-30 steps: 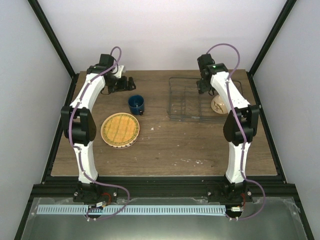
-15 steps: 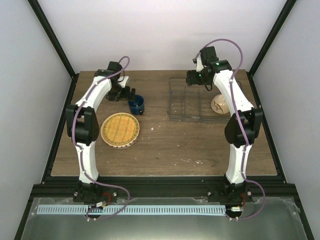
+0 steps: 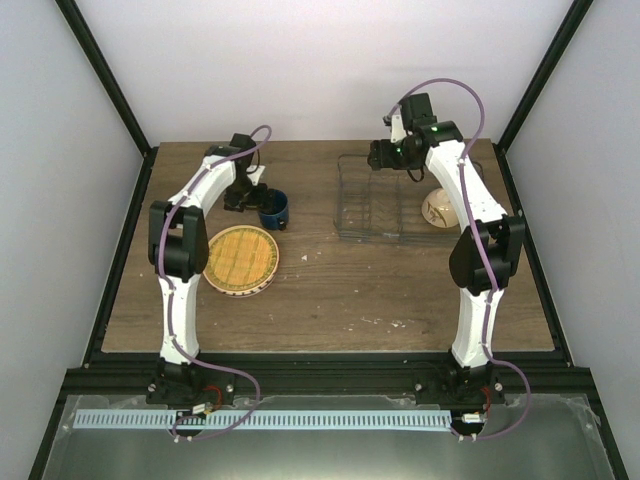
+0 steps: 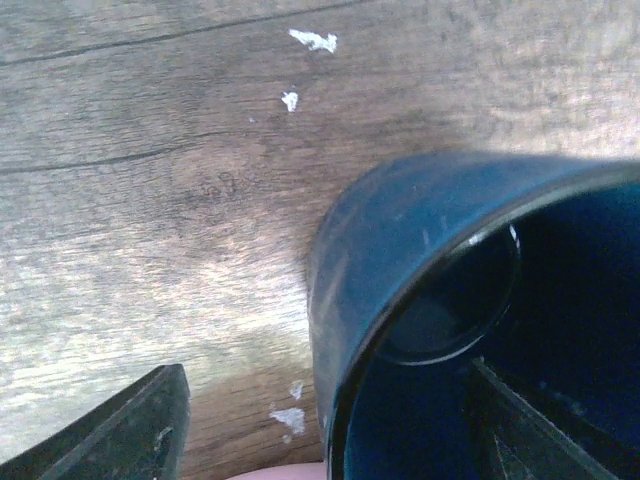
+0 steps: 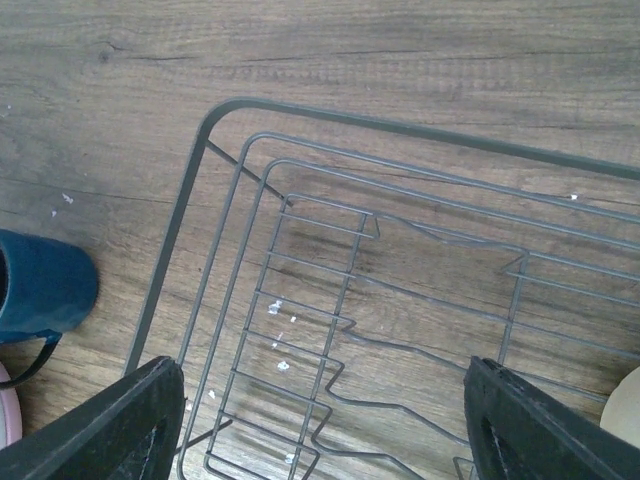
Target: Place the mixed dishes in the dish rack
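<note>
The dark blue mug (image 3: 272,208) stands upright on the table, left of the dish rack (image 3: 385,200). My left gripper (image 3: 252,196) is down at the mug's left side. In the left wrist view the mug's wall (image 4: 400,260) runs between the open jaws of the left gripper (image 4: 325,440), one finger outside and one inside. My right gripper (image 3: 385,155) hovers open over the rack's left part (image 5: 300,300), with nothing between its fingers (image 5: 110,430). The yellow-orange plate (image 3: 240,258) lies on top of a stack in front of the mug. The cream bowl (image 3: 440,210) sits at the rack's right end.
The wooden table (image 3: 340,290) is ringed by a black frame with white walls behind and beside it. In the right wrist view the mug (image 5: 45,285) stands just outside the rack's left rim, and the bowl's edge (image 5: 625,400) shows at far right.
My left gripper moved down to the mug and now straddles its wall, jaws slightly narrower. The right arm rose from beside the bowl and swung left over the rack.
</note>
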You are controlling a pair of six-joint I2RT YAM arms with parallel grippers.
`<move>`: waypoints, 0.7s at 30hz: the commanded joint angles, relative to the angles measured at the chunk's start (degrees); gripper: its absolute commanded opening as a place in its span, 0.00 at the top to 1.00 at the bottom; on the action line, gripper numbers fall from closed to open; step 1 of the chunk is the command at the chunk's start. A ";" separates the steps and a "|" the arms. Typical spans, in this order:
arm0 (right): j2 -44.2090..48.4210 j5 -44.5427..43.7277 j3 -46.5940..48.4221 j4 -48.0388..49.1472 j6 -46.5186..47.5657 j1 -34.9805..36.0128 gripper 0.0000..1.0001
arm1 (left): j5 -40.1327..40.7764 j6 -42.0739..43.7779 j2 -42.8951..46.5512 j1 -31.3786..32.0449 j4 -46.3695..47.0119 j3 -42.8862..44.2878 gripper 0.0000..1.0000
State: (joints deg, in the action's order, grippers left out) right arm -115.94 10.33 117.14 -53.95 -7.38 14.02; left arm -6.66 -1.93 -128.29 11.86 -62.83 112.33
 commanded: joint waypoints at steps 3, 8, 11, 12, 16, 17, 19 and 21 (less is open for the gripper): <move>2.05 0.18 -1.28 0.87 -0.62 0.25 0.22 | -0.02 0.20 -2.08 0.28 -0.61 3.05 0.46; 1.89 0.31 -1.11 1.16 -0.70 0.17 0.23 | -0.75 0.40 -2.61 0.31 -0.49 2.86 0.67; 1.83 0.31 -0.79 1.24 -0.82 0.27 0.23 | -1.72 0.34 -3.09 0.34 -0.22 2.72 0.75; 1.83 0.53 -0.78 1.30 -0.80 0.21 0.23 | -2.22 0.25 -3.11 0.30 -0.05 2.79 0.78; 2.17 2.86 -0.72 1.39 -0.93 0.21 0.23 | -4.11 -0.08 -2.99 0.34 0.64 3.18 0.93; 2.28 4.02 -0.75 1.63 -1.01 0.20 0.23 | -4.71 -0.23 -2.75 0.20 0.73 3.23 0.98; 2.71 7.07 -0.96 2.09 -1.17 0.21 0.22 | -6.31 -0.52 -1.87 -0.18 1.22 3.20 1.00; 3.25 10.83 -1.71 3.06 -1.44 0.21 0.22 | -8.69 -0.95 -0.55 -1.03 2.18 2.69 1.00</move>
State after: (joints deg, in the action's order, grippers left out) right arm -115.81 14.00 115.74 -53.08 -8.01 14.02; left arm -9.98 -1.96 -130.69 11.84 -62.26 114.02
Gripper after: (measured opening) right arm 0.776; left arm 0.066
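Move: The blue mug's middle lies about 5 cm to the left hand's right, some 1 cm nearer the robot and 3 cm lower, with one finger outside its left wall and the other over its mouth. The round wooden-topped plate sits 13 cm back, 2 cm left and 6 cm below; the dish rack is centred about 41 cm right, 2 cm ahead and 2 cm lower. From the right hand the mug is some 29 cm left, 5 cm back, 17 cm down. The left hand stays almost in place with its fingers pointing down over the near-left rim of the blue mug and keeps closing, from mostly open to nearly shut, so that the mug's left wall is pinched between the finger inside and the one outside. While the fingers close, the hand first creeps about half a centimetre forward, then eases about 1 cm right and 1 cm down with the wall. ##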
